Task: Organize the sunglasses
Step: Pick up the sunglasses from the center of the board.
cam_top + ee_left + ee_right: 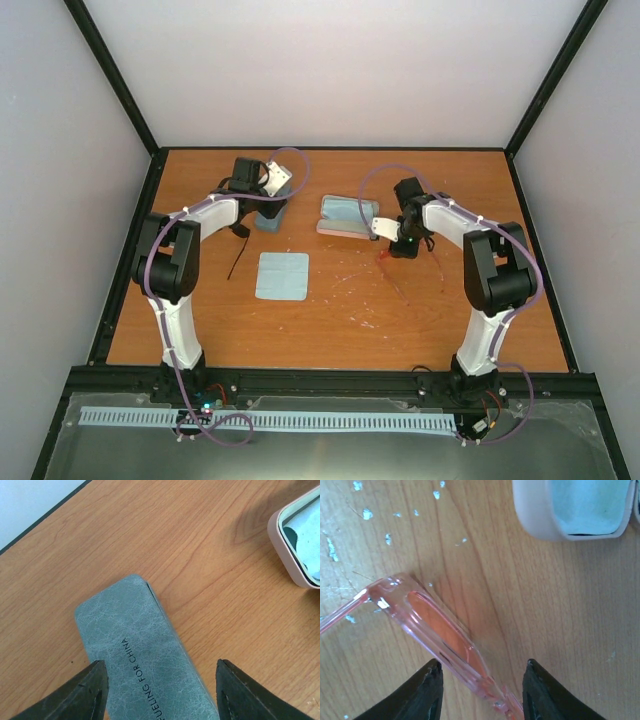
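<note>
The pink-red sunglasses (445, 640) lie on the wooden table, their clear pink frame running diagonally between the fingers of my right gripper (482, 662). That gripper is open, with a gap to the frame on both sides; in the top view the right gripper (398, 248) hovers low over the pink-red sunglasses (385, 258). My left gripper (160, 662) is open above a shut blue-grey case (145, 660), one finger on each side. Of the black sunglasses (237, 255) only a dark lens and a thin black arm show beside the left arm.
An open pink case (345, 215) with a light-blue cloth inside lies between the arms and is also seen as the pink case (570, 510) in the right wrist view. A square light-blue cloth (282, 275) lies flat in front of the blue-grey case (270, 218). Black frame rails border the table.
</note>
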Motion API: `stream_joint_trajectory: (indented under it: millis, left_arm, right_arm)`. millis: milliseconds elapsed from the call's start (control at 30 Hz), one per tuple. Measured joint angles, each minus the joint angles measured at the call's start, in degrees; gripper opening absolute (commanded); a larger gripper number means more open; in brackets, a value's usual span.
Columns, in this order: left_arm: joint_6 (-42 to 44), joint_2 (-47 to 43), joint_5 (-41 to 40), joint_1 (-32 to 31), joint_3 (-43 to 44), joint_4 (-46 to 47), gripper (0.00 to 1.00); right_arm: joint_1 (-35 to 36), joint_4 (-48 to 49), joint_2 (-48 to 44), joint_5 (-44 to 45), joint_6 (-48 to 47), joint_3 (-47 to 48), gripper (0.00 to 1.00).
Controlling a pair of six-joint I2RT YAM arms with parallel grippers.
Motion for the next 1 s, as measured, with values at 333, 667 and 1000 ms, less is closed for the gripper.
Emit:
stream_joint_trajectory:
  millis: [333,667,1000]
  left_arm:
    - [0.0,0.48,0.31,0.48,0.07,0.02,0.59]
    - [-0.07,1.09,1.07,0.59,0.92,-0.22,0.59]
    - [-2.75,1.09,6.34,0.66,7.61,-4.17,0.59]
  right_arm:
    - [0.0,0.5,0.28,1.09,0.66,-0.11,0.21]
    - [0.0,-1.03,-0.09,0.85,1.84,1.18,0.03]
    - [-0.17,-4.55,-1.55,2.54,8.15,2.29,0.03]
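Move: The red sunglasses lie right at the right hand: the bridge of their front frame is already between its open fingers, perhaps 1 cm below the hand point. The open pink case stands about 10 cm ahead and 13 cm to the left of that hand, at much the same height, and the light-blue cloth lies flat some 32 cm left and 5 cm back. From the left hand the sunglasses are about 34 cm to the right, 7 cm back and 7 cm down. The right hand stays almost in place, pointing down, and shuts its half-open fingers on the bridge of the red sunglasses, then rises about 2 cm with the frame pinched, easing slightly right, away from the pink case, and turning some 10 degrees clockwise. The empty left hand, after a tiny dip, climbs about 3.5 cm off the grey case, drifting forward and right with its fingers still open. ##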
